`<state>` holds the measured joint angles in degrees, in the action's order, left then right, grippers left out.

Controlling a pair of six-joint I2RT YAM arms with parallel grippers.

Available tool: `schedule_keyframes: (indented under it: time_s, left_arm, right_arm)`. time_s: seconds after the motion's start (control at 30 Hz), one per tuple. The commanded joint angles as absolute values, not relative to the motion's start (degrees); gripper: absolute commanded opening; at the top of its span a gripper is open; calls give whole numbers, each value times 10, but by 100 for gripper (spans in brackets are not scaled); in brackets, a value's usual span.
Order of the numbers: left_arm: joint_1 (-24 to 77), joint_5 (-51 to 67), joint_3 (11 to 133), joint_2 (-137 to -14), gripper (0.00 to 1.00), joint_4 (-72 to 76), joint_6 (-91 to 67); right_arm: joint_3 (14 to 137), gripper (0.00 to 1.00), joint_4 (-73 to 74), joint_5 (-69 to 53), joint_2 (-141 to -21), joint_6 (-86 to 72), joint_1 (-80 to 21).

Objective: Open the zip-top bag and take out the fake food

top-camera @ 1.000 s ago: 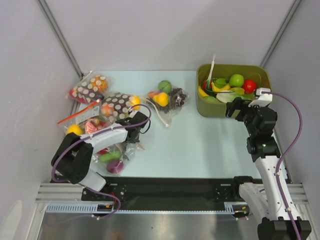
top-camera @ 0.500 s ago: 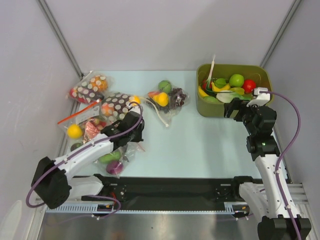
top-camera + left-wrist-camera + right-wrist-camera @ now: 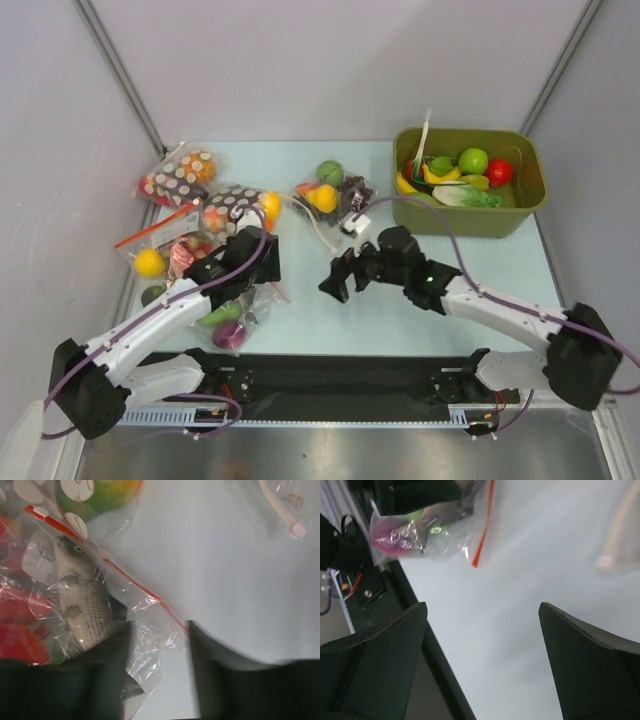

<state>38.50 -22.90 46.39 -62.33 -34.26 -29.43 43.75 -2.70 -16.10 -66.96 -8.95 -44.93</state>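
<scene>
The zip-top bag [image 3: 228, 318] lies crinkled at the table's near left, its red zip strip [image 3: 135, 582] running diagonally in the left wrist view. Inside it show a grey fish [image 3: 82, 607], a red piece [image 3: 20, 645], a green piece [image 3: 220, 314] and a purple piece [image 3: 392, 542]. My left gripper [image 3: 255, 255] hovers over the bag's upper right part. Its jaws stand well apart, with a loose corner of clear plastic lying between the fingers [image 3: 159, 630]. My right gripper [image 3: 338, 280] stands wide open over bare table just right of the bag [image 3: 435, 535], with nothing between its fingers [image 3: 482, 610].
An olive bin [image 3: 470, 135] of toy food stands at the back right. A clear bag with a white strip [image 3: 335, 195] lies at mid back. Brown dotted bags [image 3: 235, 208] and a bag with a yellow ball [image 3: 150, 262] crowd the left. A black rail [image 3: 330, 370] runs along the near edge.
My right arm has swung from the bin down to mid-table, toward the bag, still open. My left gripper's jaws have parted from shut, and the gripper has risen.
</scene>
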Motion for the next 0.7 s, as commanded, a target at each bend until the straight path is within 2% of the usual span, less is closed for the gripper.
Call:
schedule_keyframes:
  time_s: [0.0,0.03,0.07,0.23,0.47,0.67]
  left_arm:
    - [376,-272,493,-575,75,-354,-306]
    - [371,-279,496,-569,93,-357,-303]
    - [366,-279,498,-562,99,-361,-300]
    - [303,-257,492,-521,100,-364,-285]
    - [268,-251,476,-473,100,-363,-276]
    - [258,-240,475,-459,100,-356,-265]
  right_arm:
    - [474,99,-117,-172,-727,-109,-498]
    - [475,99,-146,-180,-759,-112,-503]
    - [483,99,-159,-198,-775,-117,-507]
    - [518,98,-232,-263,-879,-149,-516]
    - [570,96,-315,-314,-1020,-186,-523]
    - [634,95,-316,-302,-1118,-196,-526]
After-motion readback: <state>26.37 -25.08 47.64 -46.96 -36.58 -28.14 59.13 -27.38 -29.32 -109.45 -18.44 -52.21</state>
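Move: The lower end of the fish bag's red zip lies roughly 14 cm to the right hand's left, about 1 cm ahead and 17 cm below. The fish in that bag is some 10 cm to the left of the zip end and 3 cm farther out; the tip of the pear bag's white zip is about 14 cm straight ahead of the right hand. From the left hand the red zip end is some 3 cm to the right, level fore-and-aft and 11 cm below. Towards the red zip's lower end the right hand swings about 15 cm to its left while sinking some 10 cm, fingers open throughout and tipping farther down, and arrives close over that corner. The left hand clears away from it, rising and moving left about 7 cm each way, its fingers spreading from a third open to fully wide and its wrist tilting up and turning counter-clockwise. ##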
